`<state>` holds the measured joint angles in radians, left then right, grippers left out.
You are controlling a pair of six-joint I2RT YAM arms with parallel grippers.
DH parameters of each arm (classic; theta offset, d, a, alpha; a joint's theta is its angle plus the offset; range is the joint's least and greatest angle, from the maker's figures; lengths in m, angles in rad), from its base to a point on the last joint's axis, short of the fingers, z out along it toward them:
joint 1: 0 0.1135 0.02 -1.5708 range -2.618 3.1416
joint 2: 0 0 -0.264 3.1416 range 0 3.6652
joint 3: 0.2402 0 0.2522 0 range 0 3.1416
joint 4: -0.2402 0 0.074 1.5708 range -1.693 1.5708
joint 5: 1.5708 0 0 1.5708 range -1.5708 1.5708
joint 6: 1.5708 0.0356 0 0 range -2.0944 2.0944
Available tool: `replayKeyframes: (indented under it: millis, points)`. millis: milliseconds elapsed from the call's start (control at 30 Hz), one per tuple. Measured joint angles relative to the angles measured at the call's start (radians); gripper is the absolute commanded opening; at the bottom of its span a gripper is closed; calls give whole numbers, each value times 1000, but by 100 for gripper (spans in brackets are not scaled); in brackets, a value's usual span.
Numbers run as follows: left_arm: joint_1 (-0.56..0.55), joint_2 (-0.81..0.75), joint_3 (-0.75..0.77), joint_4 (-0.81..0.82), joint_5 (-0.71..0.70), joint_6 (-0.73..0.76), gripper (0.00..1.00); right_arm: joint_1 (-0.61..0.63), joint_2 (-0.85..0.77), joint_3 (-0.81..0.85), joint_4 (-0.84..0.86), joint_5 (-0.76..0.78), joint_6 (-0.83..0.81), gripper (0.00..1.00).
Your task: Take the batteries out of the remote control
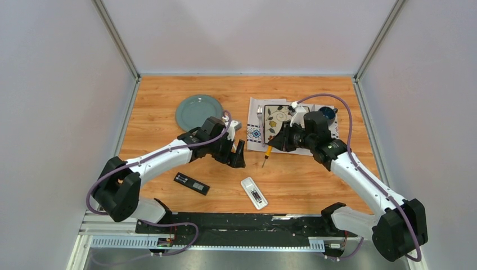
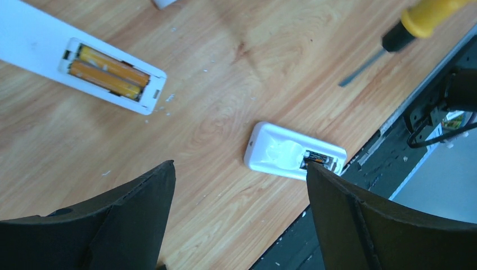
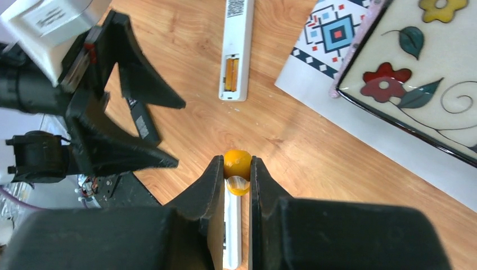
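A long white remote [image 2: 34,39] lies with its compartment open and two gold-orange batteries [image 2: 107,72] side by side inside. The right wrist view shows the same remote [image 3: 237,22] and batteries [image 3: 232,73]. A short white remote [image 1: 254,193] near the front edge is also open, with a dark cell [image 2: 318,158] in it. My left gripper [image 2: 239,165] hangs open over bare wood beside it, holding nothing. My right gripper [image 3: 236,162] is shut on the orange handle of a screwdriver [image 1: 268,152], just right of the left gripper [image 1: 237,157].
A black bar-shaped remote [image 1: 191,183] lies front left. A green plate [image 1: 198,111] sits at the back. A flowered square plate [image 1: 279,121], a fork [image 1: 260,112] and a dark mug [image 1: 327,114] rest on a patterned placemat [image 1: 255,135]. A white strip [image 3: 233,230] lies under my right fingers.
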<state>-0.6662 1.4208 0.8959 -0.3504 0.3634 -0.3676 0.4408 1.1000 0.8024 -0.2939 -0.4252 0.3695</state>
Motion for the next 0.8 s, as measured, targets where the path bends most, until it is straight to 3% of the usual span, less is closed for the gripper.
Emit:
replayKeyframes:
  millis: [300,400,600,800]
  points:
    - [-131,-55,-45,15,-4,10,75,-98,31,0,-44,16,-1,0]
    - [-198,-55,-84,31,3,6,55,-132,46,0,-60,16,0,0]
    - [-318,-11,-145,59,37,-2,28,-162,53,0,-69,14,0,0]
    - [-418,96,-146,97,81,5,14,-170,52,-2,-72,14,3,0]
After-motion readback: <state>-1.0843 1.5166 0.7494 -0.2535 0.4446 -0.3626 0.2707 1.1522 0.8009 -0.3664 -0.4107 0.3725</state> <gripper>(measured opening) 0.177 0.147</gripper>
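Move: The white remote with the dark batteries lies about 11 cm back of the left hand, 7 cm to its right and some 9 cm below. The narrow remote with orange batteries is roughly 6 cm ahead of that hand and 2 cm to its left; the black remote lies about 8 cm back and 14 cm left, all on the table. From the right hand, the white remote lies roughly 14 cm back, 6 cm left and 16 cm below. Towards the white remote's battery end, the left hand sweeps back about 16 cm, first nearly level, then sinking some 6 cm and drifting a little right. It turns clockwise about 25 degrees while its wide-open fingers close almost fully on nothing. The right hand, still holding the yellow screwdriver, draws off to the right, also easing down and forward. ##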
